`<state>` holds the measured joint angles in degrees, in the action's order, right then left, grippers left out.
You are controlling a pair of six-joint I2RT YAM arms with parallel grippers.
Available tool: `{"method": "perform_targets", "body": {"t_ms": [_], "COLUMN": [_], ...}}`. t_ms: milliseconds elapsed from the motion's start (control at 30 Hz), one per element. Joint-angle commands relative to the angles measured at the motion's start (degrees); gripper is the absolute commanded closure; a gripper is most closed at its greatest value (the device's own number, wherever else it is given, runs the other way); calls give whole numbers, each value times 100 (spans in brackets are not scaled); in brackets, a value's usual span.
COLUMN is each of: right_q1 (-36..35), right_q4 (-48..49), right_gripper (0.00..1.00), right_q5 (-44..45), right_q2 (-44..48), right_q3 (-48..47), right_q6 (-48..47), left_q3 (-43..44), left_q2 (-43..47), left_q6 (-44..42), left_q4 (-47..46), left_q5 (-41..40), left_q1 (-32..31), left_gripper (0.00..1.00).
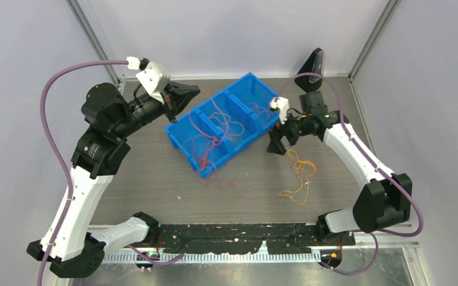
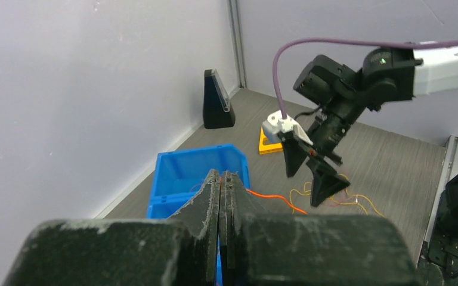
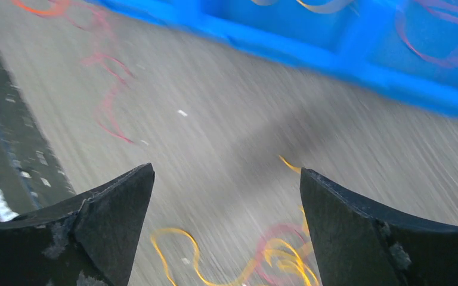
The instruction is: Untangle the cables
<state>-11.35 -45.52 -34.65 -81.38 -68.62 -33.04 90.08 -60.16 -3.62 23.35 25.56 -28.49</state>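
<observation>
A blue three-compartment bin (image 1: 182, 134) in the middle of the table holds tangled red, pink and yellow cables (image 1: 217, 128). My left gripper (image 1: 195, 92) hovers at the bin's far left end. In the left wrist view its jaws (image 2: 220, 174) are shut, and a thin orange cable (image 2: 274, 197) runs out of them to the right. A yellow cable (image 1: 300, 173) with a pink strand lies loose on the table right of the bin. My right gripper (image 1: 277, 144) hangs just above it, open wide with nothing between its fingers (image 3: 226, 179); the yellow cable (image 3: 274, 253) lies below them.
A pink-red cable (image 1: 226, 182) trails on the table in front of the bin. A black wedge-shaped stand (image 1: 313, 68) sits at the back right corner, with a flat yellow piece (image 2: 267, 145) near it. A black strip (image 1: 232, 232) runs along the near edge. Walls enclose the table.
</observation>
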Motion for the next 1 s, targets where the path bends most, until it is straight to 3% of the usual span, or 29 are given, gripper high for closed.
{"method": "perform_targets", "body": {"t_ms": [0,100,267,600,933,967], "right_q1": [-967,-1759,-2872,-3927,-4666,-4672], "right_q4": [1741,2606,3861,4115,4075,4004], "right_gripper": [2,4,2,5,1,6], "right_q5": [-574,-163,965,1502,2864,2942], "right_q2": [-15,-142,-349,-1418,-2111,-2191], "right_q3": [697,1108,1633,1273,933,924], "right_q6": [1782,2502,2473,2510,2223,2196], "left_q3": [-9,-45,-184,-434,-711,-731], "left_q2": [26,52,149,291,462,469], "left_q6": [229,174,54,-52,-67,-71], "left_q4": [-428,-367,-258,-294,-405,-409], "left_q5": [-255,-433,-655,-988,-1100,-1109], "left_q1": [19,20,21,21,27,28], "left_gripper": [100,100,100,100,100,100]}}
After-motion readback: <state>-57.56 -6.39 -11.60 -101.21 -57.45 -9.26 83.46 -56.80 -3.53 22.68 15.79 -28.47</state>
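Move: The right hand, open and empty, is going for the loose tail of the pink cable on the table, about 23 cm to its left, 10 cm back and 15 cm below. The blue box's middle lies some 18 cm left and 12 cm ahead of it, while the yellow cable lies about 6 cm back and 5 cm to its right. From the raised left hand, that pink tail is about 49 cm below, 4 cm back and 1 cm right. Fingers kept wide open, the right hand sweeps some 22 cm left, then also down about 13 cm and back about 10 cm, to low over the pink tail by the box's near corner, turning roughly 15 degrees counter-clockwise. The left hand keeps its grip on the raised cable while easing a few centimetres down, left and forward. ##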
